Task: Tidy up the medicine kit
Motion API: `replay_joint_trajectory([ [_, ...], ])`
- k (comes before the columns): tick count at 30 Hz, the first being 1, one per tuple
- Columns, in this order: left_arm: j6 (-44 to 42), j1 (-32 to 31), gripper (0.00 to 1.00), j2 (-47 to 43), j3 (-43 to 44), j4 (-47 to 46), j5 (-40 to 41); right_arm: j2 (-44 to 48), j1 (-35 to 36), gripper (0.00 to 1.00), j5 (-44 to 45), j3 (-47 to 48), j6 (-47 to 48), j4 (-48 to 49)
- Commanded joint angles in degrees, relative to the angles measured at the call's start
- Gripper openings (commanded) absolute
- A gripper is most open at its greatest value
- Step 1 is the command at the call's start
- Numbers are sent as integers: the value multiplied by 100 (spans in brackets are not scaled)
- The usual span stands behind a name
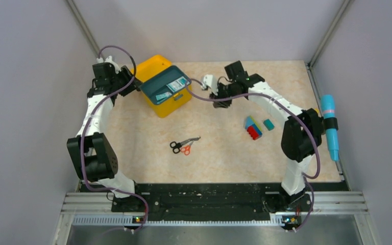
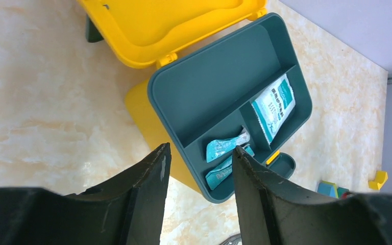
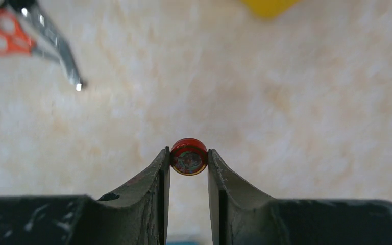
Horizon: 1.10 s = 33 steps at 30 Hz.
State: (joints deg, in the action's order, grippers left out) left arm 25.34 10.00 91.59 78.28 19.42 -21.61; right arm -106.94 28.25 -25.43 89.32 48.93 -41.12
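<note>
The medicine kit [image 1: 171,106] is a yellow box standing open at the back left, with its lid [image 2: 173,25] flipped back. A dark teal compartment tray [image 2: 209,92] rests on top of it and holds a white-and-teal sachet [image 2: 273,104] and two teal packets [image 2: 224,145]. My left gripper [image 2: 200,150] hovers open above the tray's near corner and holds nothing. To the right of the kit, my right gripper [image 3: 189,153] points down at the table, shut on a small round red tin [image 3: 189,156] pinched at its fingertips.
Black and orange scissors [image 1: 185,145] lie mid-table. A small stack of coloured blocks [image 1: 253,127] and a teal block [image 1: 269,124] sit beside the right arm. A blue cylinder [image 1: 329,127] lies along the table's right edge. Grey walls enclose the table.
</note>
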Motion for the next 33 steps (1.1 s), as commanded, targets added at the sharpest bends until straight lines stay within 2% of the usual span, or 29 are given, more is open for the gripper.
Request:
replay_joint_trajectory([
  [1, -149, 197, 52, -385, -159, -95, -13, -537, 358, 19, -1019, 1486, -975, 555],
  [9, -364, 678, 52, -830, -456, 137, 52, -1827, 921, 19, -1286, 3099, -2626, 2484],
  [16, -475, 904, 52, -1110, -722, 367, 47, -2164, 1090, 22, -1060, 2421, -4299, 5792],
  [19, -463, 907, 52, -1122, -752, 426, 10, -2313, 1155, 26, -818, 2204, -4666, 6552],
  [20, -448, 907, 52, -1117, -745, 428, -24, -2339, 1172, 31, -762, 2125, -4706, 6738],
  [24, -432, 905, 52, -1059, -702, 415, -105, -2357, 1183, 60, -706, 1884, -4734, 6887],
  [25, -426, 907, 52, -1051, -717, 400, -127, -2337, 1169, 64, -757, 1857, -4725, 6860],
  [29, -451, 903, 53, -1057, -865, 249, -378, -2197, 1091, 66, -825, 1945, -4823, 6558],
  [33, -1082, 822, 53, -1308, -1234, -204, -1335, -1752, 912, 66, -1065, 1889, -4851, 6174],
])
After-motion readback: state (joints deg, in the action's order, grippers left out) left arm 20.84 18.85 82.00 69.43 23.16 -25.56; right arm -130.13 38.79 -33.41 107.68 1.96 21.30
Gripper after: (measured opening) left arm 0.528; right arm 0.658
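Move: The right hand holds the round red tin, clear of the table. The tray compartment with the two teal sachets, on top of the yellow box, lies some 28 cm to its left, 7 cm ahead and about 3 cm higher; the white packet in the next compartment is roughly 8 cm right of there and 5 cm farther out. From the left hand, the sachet compartment is about 7 cm to the right, level in reach and 7 cm below. Right hand carries the tin some 23 cm left, climbing about 11 cm early on and easing 8 cm forward, while the wrist rolls about 50 degrees, left side rising, so that the down-slanting fingers end up pointing nearly level to the left; stopping just short of the sachet compartment and above it, the fingers open and let go of the tin. Meanwhile the empty left hand, fingers still open, draws back and left by 5 cm or so, away from the tray. ##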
